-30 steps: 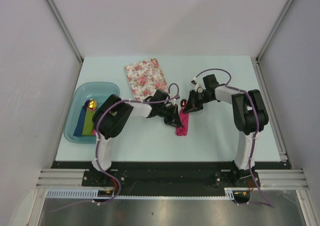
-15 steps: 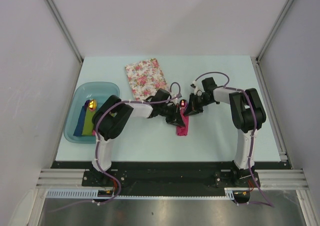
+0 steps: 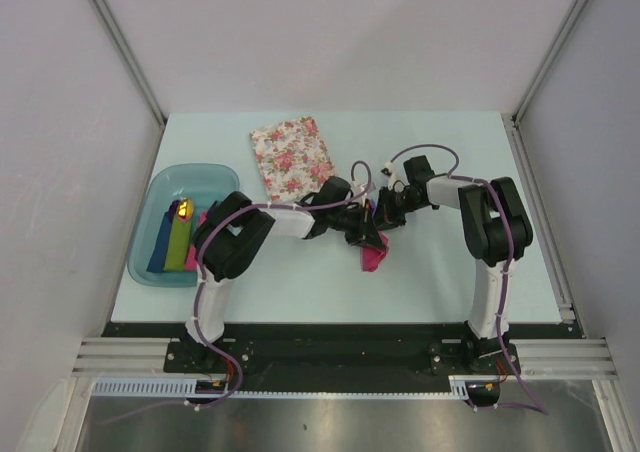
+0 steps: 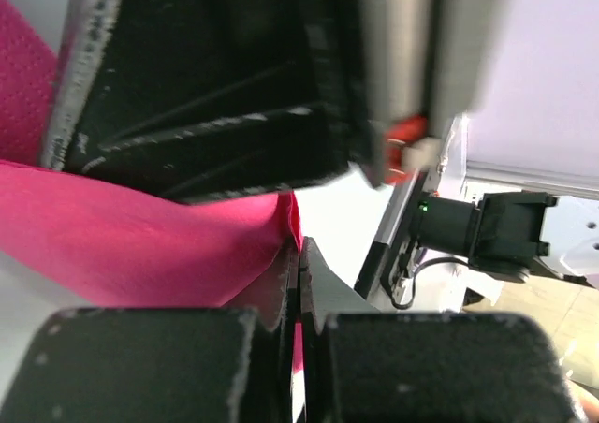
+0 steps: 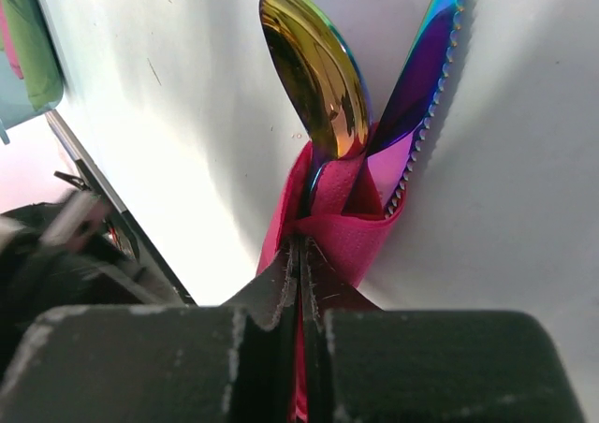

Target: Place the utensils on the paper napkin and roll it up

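The magenta paper napkin (image 3: 374, 258) is bunched up mid-table between both arms. In the right wrist view it wraps the lower ends of the utensils: a spoon with a shiny gold-red bowl (image 5: 314, 67) and a serrated purple knife (image 5: 421, 77) stick out of the napkin (image 5: 351, 231) side by side. My right gripper (image 5: 301, 247) is shut on a fold of the napkin just below them. My left gripper (image 4: 299, 251) is shut on another edge of the same napkin (image 4: 140, 245), close against the right gripper's black body. From above the two grippers (image 3: 368, 236) (image 3: 383, 219) nearly touch.
A white floral napkin (image 3: 292, 155) lies at the back, left of centre. A translucent blue bin (image 3: 215, 177) at the left holds green and blue rolled napkins. Metal frame posts stand at the table's side edges.
My right gripper has closed onto the napkin. The left arm has shifted to the right, and the napkin has moved with it and bunched tighter around the utensils.
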Robot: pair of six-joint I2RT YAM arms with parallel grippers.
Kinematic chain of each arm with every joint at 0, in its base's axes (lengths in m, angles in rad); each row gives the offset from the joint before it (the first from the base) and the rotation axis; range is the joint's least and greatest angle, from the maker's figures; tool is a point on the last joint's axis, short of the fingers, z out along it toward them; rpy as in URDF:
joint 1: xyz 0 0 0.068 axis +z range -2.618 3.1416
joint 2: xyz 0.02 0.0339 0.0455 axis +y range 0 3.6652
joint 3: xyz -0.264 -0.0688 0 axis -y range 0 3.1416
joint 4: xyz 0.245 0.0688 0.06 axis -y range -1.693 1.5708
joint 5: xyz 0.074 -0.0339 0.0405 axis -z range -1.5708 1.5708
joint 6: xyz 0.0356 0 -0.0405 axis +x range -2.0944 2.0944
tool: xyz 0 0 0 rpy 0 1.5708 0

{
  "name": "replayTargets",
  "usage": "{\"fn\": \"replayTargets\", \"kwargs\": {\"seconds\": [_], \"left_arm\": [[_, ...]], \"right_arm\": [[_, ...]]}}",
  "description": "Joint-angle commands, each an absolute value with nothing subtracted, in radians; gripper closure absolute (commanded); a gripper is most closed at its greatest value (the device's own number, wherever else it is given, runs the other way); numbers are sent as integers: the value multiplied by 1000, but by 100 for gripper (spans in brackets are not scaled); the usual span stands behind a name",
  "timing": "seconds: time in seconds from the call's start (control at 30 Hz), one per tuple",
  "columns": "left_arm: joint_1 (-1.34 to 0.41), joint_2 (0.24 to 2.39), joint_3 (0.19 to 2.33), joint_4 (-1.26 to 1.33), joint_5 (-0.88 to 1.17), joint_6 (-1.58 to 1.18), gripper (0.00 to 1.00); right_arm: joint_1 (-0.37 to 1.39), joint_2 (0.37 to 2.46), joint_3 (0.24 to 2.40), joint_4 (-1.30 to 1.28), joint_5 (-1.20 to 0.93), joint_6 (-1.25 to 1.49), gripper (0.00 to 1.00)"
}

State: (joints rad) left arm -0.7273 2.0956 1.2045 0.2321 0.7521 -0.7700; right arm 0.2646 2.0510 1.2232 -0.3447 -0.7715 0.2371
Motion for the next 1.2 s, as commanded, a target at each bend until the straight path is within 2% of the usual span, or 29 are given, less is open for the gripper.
{"fn": "replayTargets", "kwargs": {"seconds": [0.0,0.2,0.27,0.33,0.43,0.47,0.6,0.7,0.8,0.83,0.97,1.17], "left_arm": [[-752,2138,1236,319,749,-799,100],[-746,2155,1192,281,745,-761,100],[-736,2152,1163,298,752,-765,96],[-730,2149,1121,333,772,-772,83],[-719,2151,1082,421,811,-820,64],[-718,2152,1066,443,819,-834,55],[-716,2161,1062,505,839,-867,40],[-713,2174,1063,555,851,-894,36],[-712,2177,1069,561,853,-899,31],[-712,2178,1074,554,853,-897,29],[-712,2175,1075,568,857,-900,28],[-712,2161,1071,581,857,-902,30]], "right_arm": [[275,2072,1178,-347,-614,202,100],[276,2063,1187,-354,-617,204,100],[276,2056,1190,-359,-618,201,100],[275,2048,1210,-376,-632,196,98],[253,2026,1258,-423,-678,195,89],[246,2020,1272,-436,-707,201,87],[178,1979,1331,-529,-779,193,72],[155,1950,1344,-584,-808,163,54],[150,1939,1321,-611,-827,146,43],[152,1937,1312,-606,-834,150,36],[176,1947,1272,-580,-828,167,33],[224,1989,1259,-592,-760,117,37]]}}
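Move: The left hand holds the napkin's loose flap. The rolled napkin's middle lies about 2 cm to its left, 1 cm ahead and 4 cm below. The spoon's bowl sticks out of the roll some 10 cm ahead and 3 cm left of that hand, the knife blade roughly 11 cm ahead and 1 cm left. From the right hand, shut on the roll near its mouth, the roll's middle is about 5 cm back and 1 cm left, level in height. Lower the left gripper about 3 cm to bring the pinched flap down onto the roll while the right keeps its hold, then open the left wide, rising again with its fingertips tilting up some 10 degrees. As it lets go, open the right too and lift it off up and to the right, about 4 cm each way and slightly forward, then swing it back and a little left, dipping slightly, towards the roll's middle. ##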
